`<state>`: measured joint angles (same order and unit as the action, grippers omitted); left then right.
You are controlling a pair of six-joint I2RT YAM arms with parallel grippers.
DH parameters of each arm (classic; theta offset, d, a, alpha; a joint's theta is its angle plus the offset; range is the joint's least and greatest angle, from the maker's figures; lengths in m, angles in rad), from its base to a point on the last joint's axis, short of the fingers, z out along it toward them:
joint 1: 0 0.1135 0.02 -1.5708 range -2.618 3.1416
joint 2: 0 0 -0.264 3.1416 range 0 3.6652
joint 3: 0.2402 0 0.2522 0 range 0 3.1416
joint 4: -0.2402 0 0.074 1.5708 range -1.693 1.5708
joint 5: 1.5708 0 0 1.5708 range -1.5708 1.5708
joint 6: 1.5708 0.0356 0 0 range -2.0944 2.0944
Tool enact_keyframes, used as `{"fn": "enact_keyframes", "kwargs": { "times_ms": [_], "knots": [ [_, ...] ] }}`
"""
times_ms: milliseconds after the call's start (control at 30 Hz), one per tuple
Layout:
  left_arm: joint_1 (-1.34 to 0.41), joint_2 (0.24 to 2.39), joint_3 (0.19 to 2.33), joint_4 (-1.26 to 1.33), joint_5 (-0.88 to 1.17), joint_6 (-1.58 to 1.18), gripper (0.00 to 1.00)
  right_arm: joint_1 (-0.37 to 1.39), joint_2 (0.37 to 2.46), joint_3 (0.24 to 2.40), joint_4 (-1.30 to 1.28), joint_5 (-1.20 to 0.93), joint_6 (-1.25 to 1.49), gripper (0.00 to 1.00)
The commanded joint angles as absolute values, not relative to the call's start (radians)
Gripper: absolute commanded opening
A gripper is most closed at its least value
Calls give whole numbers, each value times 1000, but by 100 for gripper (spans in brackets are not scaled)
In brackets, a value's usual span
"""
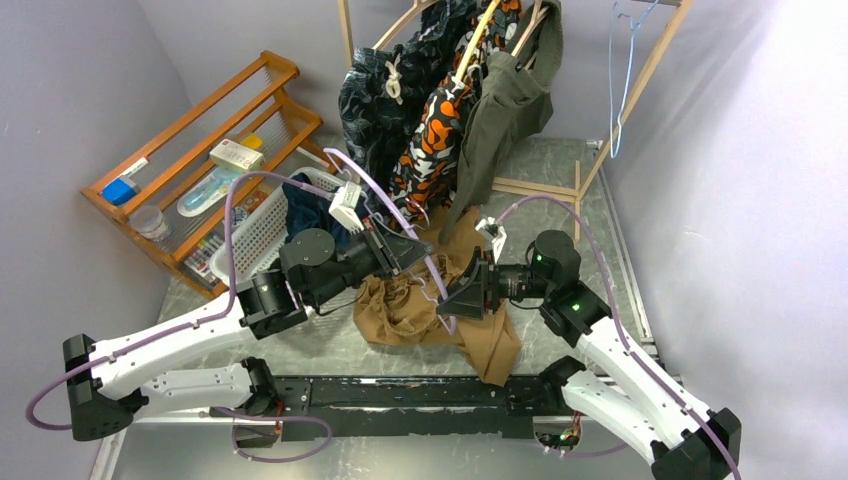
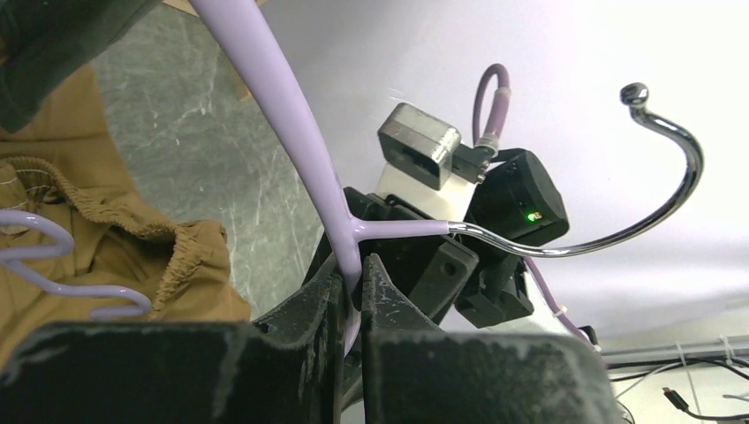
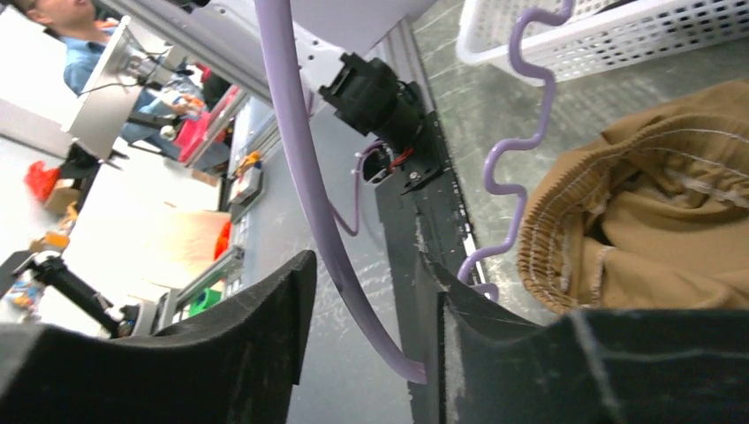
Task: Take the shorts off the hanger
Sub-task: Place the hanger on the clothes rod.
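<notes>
The tan shorts point(image 1: 420, 305) lie crumpled on the table between my two grippers, their elastic waistband point(image 3: 565, 221) beside the lilac hanger's wavy end point(image 3: 521, 141). My left gripper point(image 2: 355, 283) is shut on the lilac hanger point(image 2: 291, 124) just below its chrome hook point(image 2: 662, 208). In the top view the left gripper point(image 1: 408, 252) sits over the shorts' far edge. The right gripper point(image 3: 371, 331) is open, one hanger arm point(image 3: 300, 177) running between its fingers point(image 3: 265, 327) and ending at the right finger. Leaf-print point(image 1: 385, 95), camouflage point(image 1: 440, 130) and olive-grey shorts point(image 1: 505, 115) hang on the rack.
A white basket point(image 1: 258, 228) holding navy shorts point(image 1: 305, 212) stands left of the left gripper. Behind it leans a wooden shelf point(image 1: 190, 150) with small items. The wooden rack frame point(image 1: 645, 85) carries a bare light-blue hanger point(image 1: 622, 75) at the back right.
</notes>
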<state>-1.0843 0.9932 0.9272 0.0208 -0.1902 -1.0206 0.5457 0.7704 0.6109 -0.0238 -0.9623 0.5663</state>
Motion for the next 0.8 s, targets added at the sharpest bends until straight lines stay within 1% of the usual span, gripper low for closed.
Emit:
{"fn": "enact_keyframes", "kwargs": {
  "times_ms": [0,67,100,200,267,300,333,400,433,467,500,667,767],
  "knots": [
    [-1091,972,938,111,-155,-1006,7,551,758,583,64,-1072,652,44],
    [-1091,954,933,101,-175,-1004,7,551,756,566,85,-1101,676,38],
    [-1091,944,928,103,-182,-1000,7,551,756,559,88,-1111,686,33],
    [-1091,923,915,108,-194,-992,7,551,751,540,121,-1126,721,14],
    [-1091,919,914,90,-201,-993,7,551,735,529,156,-1124,753,3],
    [-1091,918,914,82,-203,-996,7,551,727,523,173,-1118,770,0],
    [-1091,917,911,78,-203,-999,10,550,717,522,168,-1105,776,0],
    [-1090,917,901,79,-196,-1001,23,551,703,523,148,-1089,785,0],
    [-1091,919,898,77,-190,-1000,34,551,698,522,127,-1083,788,0],
    [-1090,922,898,71,-186,-999,47,551,692,526,94,-1072,786,0],
    [-1091,924,900,58,-182,-998,54,549,685,525,57,-1062,785,0],
    [-1090,915,885,33,-138,-983,78,549,572,517,-113,-1002,790,0],
    [-1091,901,857,65,-87,-964,85,550,479,546,-225,-936,781,0]
  ]
}}
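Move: The left hand still pinches the lilac hanger; the open right gripper that is to take it lies some 7 cm back, 5 cm to the right and about 7 cm lower. From the right hand, the near arm of the hanger is about 3 cm back and 1 cm left, roughly level, already reaching between the jaws. The brown shorts lie about 6 cm ahead and 3 cm left of the right hand, some 22 cm below. The right fingers shut on the near arm of the lilac hanger and pinch it as the hand draws back along it about 4 cm. Only then do the left fingers open wide and let go, that hand staying almost in place; the right hand keeps its hold, dips a couple of centimetres and turns some 10 degrees. ##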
